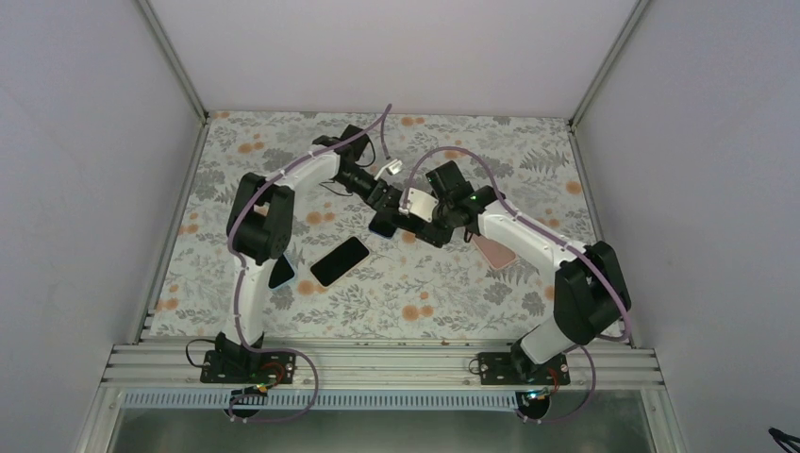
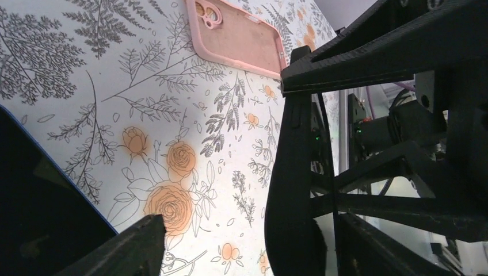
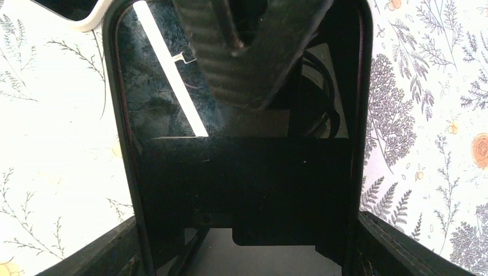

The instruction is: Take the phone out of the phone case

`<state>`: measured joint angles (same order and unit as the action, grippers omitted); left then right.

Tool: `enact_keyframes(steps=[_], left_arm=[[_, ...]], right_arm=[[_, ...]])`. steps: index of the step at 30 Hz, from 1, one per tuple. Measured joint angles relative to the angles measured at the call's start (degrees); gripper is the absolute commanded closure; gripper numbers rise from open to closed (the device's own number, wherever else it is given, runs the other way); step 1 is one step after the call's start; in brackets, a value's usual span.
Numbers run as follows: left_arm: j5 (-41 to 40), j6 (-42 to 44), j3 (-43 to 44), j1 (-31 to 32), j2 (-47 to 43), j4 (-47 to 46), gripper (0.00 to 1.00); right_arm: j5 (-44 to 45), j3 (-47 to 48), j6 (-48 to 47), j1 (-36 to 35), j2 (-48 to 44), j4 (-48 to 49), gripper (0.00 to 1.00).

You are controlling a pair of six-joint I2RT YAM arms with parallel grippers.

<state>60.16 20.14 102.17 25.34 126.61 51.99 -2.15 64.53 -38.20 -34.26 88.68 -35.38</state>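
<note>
The phone in its dark case [image 3: 241, 172] fills the right wrist view, screen toward the camera. My right gripper [image 3: 247, 256] is shut on its two long edges and holds it above the table, at the middle of the top view [image 1: 384, 225]. My left gripper [image 2: 247, 247] is open and straddles the phone's far end. One textured finger [image 3: 241, 57] lies over the screen. In the left wrist view the phone shows edge-on [image 2: 293, 190] between the spread fingers. Both grippers meet at the table's centre, the left [image 1: 385, 196] and the right [image 1: 408, 219].
A black phone [image 1: 340, 260] in a pale-rimmed case lies on the floral mat left of centre. An empty pink case [image 1: 495, 250] lies to the right and also shows in the left wrist view [image 2: 236, 34]. A dark blue-edged slab [image 2: 34, 207] and a white-rimmed object [image 3: 75, 11] lie close by.
</note>
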Motion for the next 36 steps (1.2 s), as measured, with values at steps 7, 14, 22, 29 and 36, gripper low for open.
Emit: enact_keyframes(steps=[7,14,22,29,36], left_arm=[[2.25,0.87,1.25,0.17,2.36,2.45,0.57],[5.53,4.46,3.82,0.26,2.73,6.88,0.93],[9.07,8.39,14.53,-0.37,9.16,20.2,0.98],[4.17,17.97,17.11,1.31,8.57,23.43,0.98],[-10.62,20.26,7.41,3.04,-7.76,15.02,0.98]], right_arm=[[2.32,0.61,-0.07,-0.87,1.33,1.03,0.31],[4.33,0.7,-0.09,-0.98,1.53,2.45,0.29],[7.74,0.94,0.02,-1.68,1.4,3.58,0.0],[2.62,1.55,-0.85,-0.11,-2.4,1.79,0.0],[-12.59,2.58,-6.84,10.86,-11.23,-5.86,0.0]])
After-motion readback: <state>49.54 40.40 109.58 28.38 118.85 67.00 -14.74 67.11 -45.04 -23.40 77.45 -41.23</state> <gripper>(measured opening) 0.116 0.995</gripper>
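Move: Between the two hands, some 10 cm above the table, hangs the black phone. The right hand still grips its right end; its middle is about 6 cm right and 3 cm back of the left hand. From the right hand it is about 6 cm left and 2 cm ahead. The blue-edged phone lies some 5 cm ahead of the left hand and 11 cm below, the cream-edged phone about 13 cm left and 8 cm back. The pink case is roughly 14 cm right of the right hand. Closing from wide around the phone's left end, the left hand pinches its faces while staying nearly in place, as the right hand eases the other end forward about 2 cm. The right fingers then open off the edges, and that hand backs away up and to the right. Late on, the left hand lifts some 5 cm, drawing slightly back and rolling its wrist about 20 degrees. ##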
